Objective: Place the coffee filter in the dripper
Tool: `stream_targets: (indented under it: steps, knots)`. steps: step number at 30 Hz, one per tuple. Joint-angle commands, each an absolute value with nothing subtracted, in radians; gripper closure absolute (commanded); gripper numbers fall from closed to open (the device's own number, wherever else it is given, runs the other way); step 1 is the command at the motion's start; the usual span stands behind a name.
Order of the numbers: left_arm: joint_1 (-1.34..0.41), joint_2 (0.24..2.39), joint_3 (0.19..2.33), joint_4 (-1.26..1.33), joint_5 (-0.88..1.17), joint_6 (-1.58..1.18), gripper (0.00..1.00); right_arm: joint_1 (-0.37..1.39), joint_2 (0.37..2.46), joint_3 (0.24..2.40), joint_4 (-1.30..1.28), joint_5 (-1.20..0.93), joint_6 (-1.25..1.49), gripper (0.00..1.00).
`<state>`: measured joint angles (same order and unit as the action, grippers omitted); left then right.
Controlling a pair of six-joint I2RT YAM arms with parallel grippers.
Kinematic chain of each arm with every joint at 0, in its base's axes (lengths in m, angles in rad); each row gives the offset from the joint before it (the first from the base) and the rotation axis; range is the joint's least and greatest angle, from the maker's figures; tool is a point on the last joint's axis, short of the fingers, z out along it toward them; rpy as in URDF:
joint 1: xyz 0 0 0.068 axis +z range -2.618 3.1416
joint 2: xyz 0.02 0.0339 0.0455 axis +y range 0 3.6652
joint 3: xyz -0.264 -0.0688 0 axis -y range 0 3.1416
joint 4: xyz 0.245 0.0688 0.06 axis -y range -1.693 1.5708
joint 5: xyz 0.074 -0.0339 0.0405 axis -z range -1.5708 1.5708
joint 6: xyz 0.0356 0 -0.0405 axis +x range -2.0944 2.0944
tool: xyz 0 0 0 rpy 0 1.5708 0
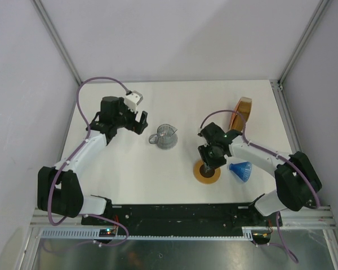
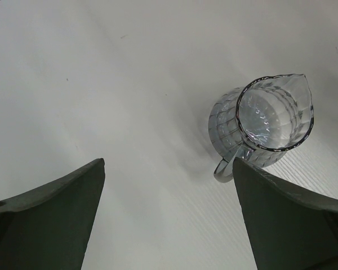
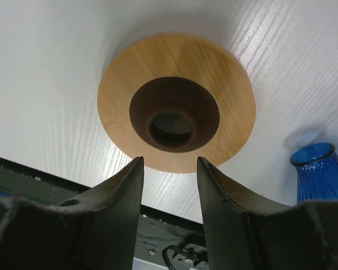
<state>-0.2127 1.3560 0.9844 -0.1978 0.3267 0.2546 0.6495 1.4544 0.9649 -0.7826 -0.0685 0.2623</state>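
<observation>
The dripper (image 1: 240, 170), a small translucent blue ribbed cone, rests on the white table just right of a flat wooden ring (image 1: 206, 172). In the right wrist view its narrow blue end (image 3: 321, 174) shows at the right edge. My right gripper (image 1: 208, 163) hovers over the ring's middle. Its jaws (image 3: 169, 160) are open with a narrow gap and nothing between them. My left gripper (image 1: 139, 122) is wide open (image 2: 169, 163) over bare table beside the glass jug. No single coffee filter shows in any view.
A clear glass jug (image 1: 165, 136) stands mid-table; its handle (image 2: 224, 169) is next to my left gripper's right finger. A thick orange-brown stack of filters (image 1: 243, 108) stands on edge at the back right. The table's black front rail (image 3: 56, 180) lies just below the ring.
</observation>
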Motion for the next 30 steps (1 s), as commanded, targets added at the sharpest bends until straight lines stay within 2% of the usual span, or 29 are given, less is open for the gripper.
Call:
stream_targets:
  steps: [1, 16, 20, 25, 30]
  knots:
    - [-0.207, 1.314, 0.968, -0.193, 0.355, 0.257, 0.00, 0.655, 1.508, 0.966, -0.724, -0.038, 0.269, 0.54]
    - [-0.206, 1.335, 0.965, -0.199, 0.349, 0.261, 0.00, 0.635, 1.623, 0.950, -0.653, 0.013, 0.241, 0.62]
    - [-0.206, 1.335, 0.965, -0.198, 0.345, 0.261, 0.01, 0.638, 1.638, 0.949, -0.630, 0.018, 0.236, 0.73]
    - [-0.206, 1.333, 0.959, -0.198, 0.344, 0.264, 0.00, 0.643, 1.657, 0.950, -0.634, 0.051, 0.223, 0.96]
    - [-0.206, 1.328, 0.957, -0.199, 0.349, 0.276, 0.00, 0.644, 1.640, 0.970, -0.663, 0.086, 0.199, 1.00]
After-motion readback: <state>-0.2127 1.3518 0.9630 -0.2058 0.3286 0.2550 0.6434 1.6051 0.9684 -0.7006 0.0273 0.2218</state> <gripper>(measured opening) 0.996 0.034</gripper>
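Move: The wooden ring with the dark cup in its middle lies almost under the right hand, about 3 cm ahead, 1 cm left and 5 cm below. The blue dripper on its side is level with the ring, some 13 cm to the ring's right. The glass jug stands about 16 cm ahead of the right hand and 16 cm to its left. From the left hand, the ring is roughly 15 cm back, 26 cm right and 16 cm down. The wooden ring's dark cup is what the right hand goes down to: it sinks a bit under 4 cm while easing about 2 cm forward, then hardly moves. The half-open fingers close almost fully at the near right part of the cup, mostly once the descent is over, while the wrist tilts some 5 degrees to bring them more upright. ##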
